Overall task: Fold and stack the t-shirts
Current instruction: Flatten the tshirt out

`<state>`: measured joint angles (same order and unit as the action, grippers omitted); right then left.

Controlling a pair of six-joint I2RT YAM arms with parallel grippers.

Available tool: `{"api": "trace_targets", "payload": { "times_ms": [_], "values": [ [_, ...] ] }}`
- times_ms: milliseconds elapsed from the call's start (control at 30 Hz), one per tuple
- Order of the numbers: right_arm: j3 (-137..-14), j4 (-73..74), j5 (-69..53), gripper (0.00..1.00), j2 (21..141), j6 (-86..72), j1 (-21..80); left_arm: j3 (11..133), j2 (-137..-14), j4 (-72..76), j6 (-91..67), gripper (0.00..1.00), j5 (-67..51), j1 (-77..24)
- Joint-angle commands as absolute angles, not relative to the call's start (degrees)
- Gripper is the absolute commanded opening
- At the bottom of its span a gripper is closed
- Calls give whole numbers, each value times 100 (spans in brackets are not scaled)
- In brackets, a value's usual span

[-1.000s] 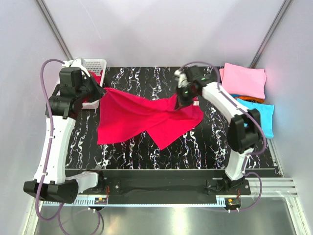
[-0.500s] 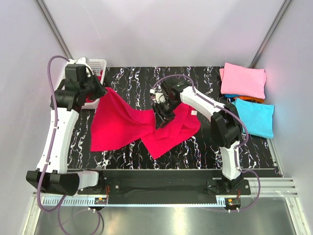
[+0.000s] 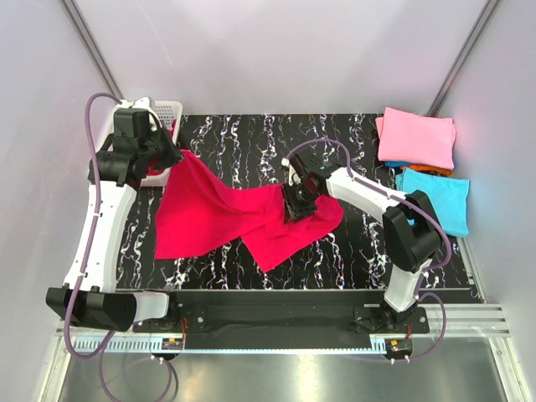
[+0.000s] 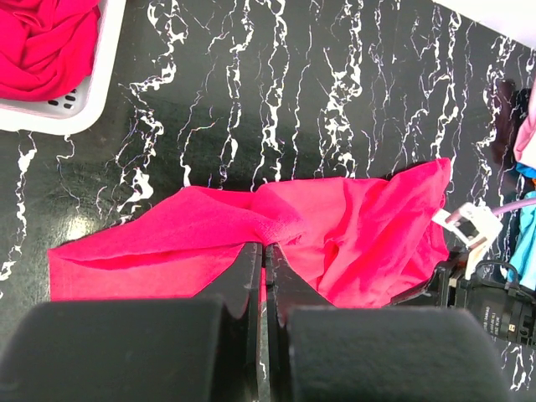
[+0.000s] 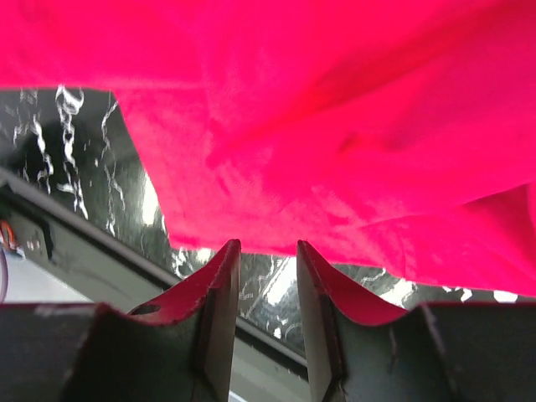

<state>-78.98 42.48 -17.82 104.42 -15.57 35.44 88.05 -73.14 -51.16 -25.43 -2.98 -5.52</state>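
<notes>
A crimson-red t-shirt (image 3: 222, 213) lies spread and creased on the black marbled table (image 3: 251, 134). My left gripper (image 3: 173, 156) is shut on its far-left edge and holds that corner lifted; in the left wrist view the jaws (image 4: 266, 245) pinch a fold of the red cloth (image 4: 360, 222). My right gripper (image 3: 294, 208) is open, low over the shirt's right part, with the cloth (image 5: 335, 126) just beyond its fingertips (image 5: 228, 251) and nothing between them. A second red shirt (image 4: 42, 38) lies bunched in the basket.
A white mesh basket (image 3: 165, 106) stands at the back left, also seen in the left wrist view (image 4: 92, 92). Folded pink (image 3: 417, 136), orange (image 3: 431, 171) and turquoise (image 3: 440, 199) shirts are stacked at the back right.
My right gripper let go of the shirt's right end, swung left and then back a little; that end now lies on the table. My left gripper still holds its corner.
</notes>
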Motion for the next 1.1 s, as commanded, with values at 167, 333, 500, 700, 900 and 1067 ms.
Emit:
{"api": "trace_targets", "payload": {
  "times_ms": [167,333,500,700,900,1067],
  "values": [
    [-7401,3569,-1310,40,10213,-2144,3524,8877,-7357,-4922,-2373,0,-308,-562],
    [-7119,3445,-1047,41,10204,-2505,3516,8807,-7321,-4931,-2329,0,-308,-554],
    [-7066,3489,-713,41,10195,-2706,3507,8772,-7304,-4931,-2285,0,-334,-562],
    [-7005,3647,-659,41,10301,-2839,3480,8754,-7277,-4939,-2259,0,-299,-554],
    [-6944,3691,-799,40,10415,-2927,3480,8728,-7269,-4939,-2250,0,-299,-554],
    [-6943,3692,-879,38,10538,-2918,3480,8710,-7286,-4940,-2250,0,-299,-554]
  ]
}}
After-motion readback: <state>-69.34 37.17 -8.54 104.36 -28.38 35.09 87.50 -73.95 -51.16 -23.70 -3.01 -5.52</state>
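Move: The rumpled right-hand part of the red t-shirt lies just under the right gripper, about 3 cm to its right, 1 cm back and 7 cm down. From that gripper, the t-shirt's near corner is some 13 cm back and 6 cm to the left, and its right edge is about 13 cm to the right and 2 cm ahead, both lying some 8 cm lower. From the left gripper, the same rumpled part is roughly 30 cm to the right, 7 cm back and 30 cm below. Sink the right gripper about 5 cm towards the rumpled part of the t-shirt, carrying it some 3 cm to the right as it drops and turning it about 15 degrees clockwise. Leave its fingers partly open over the cloth; a touch can't be made out. Keep the left fingers shut on the raised far-left part of the t-shirt and hold it nearly still. ##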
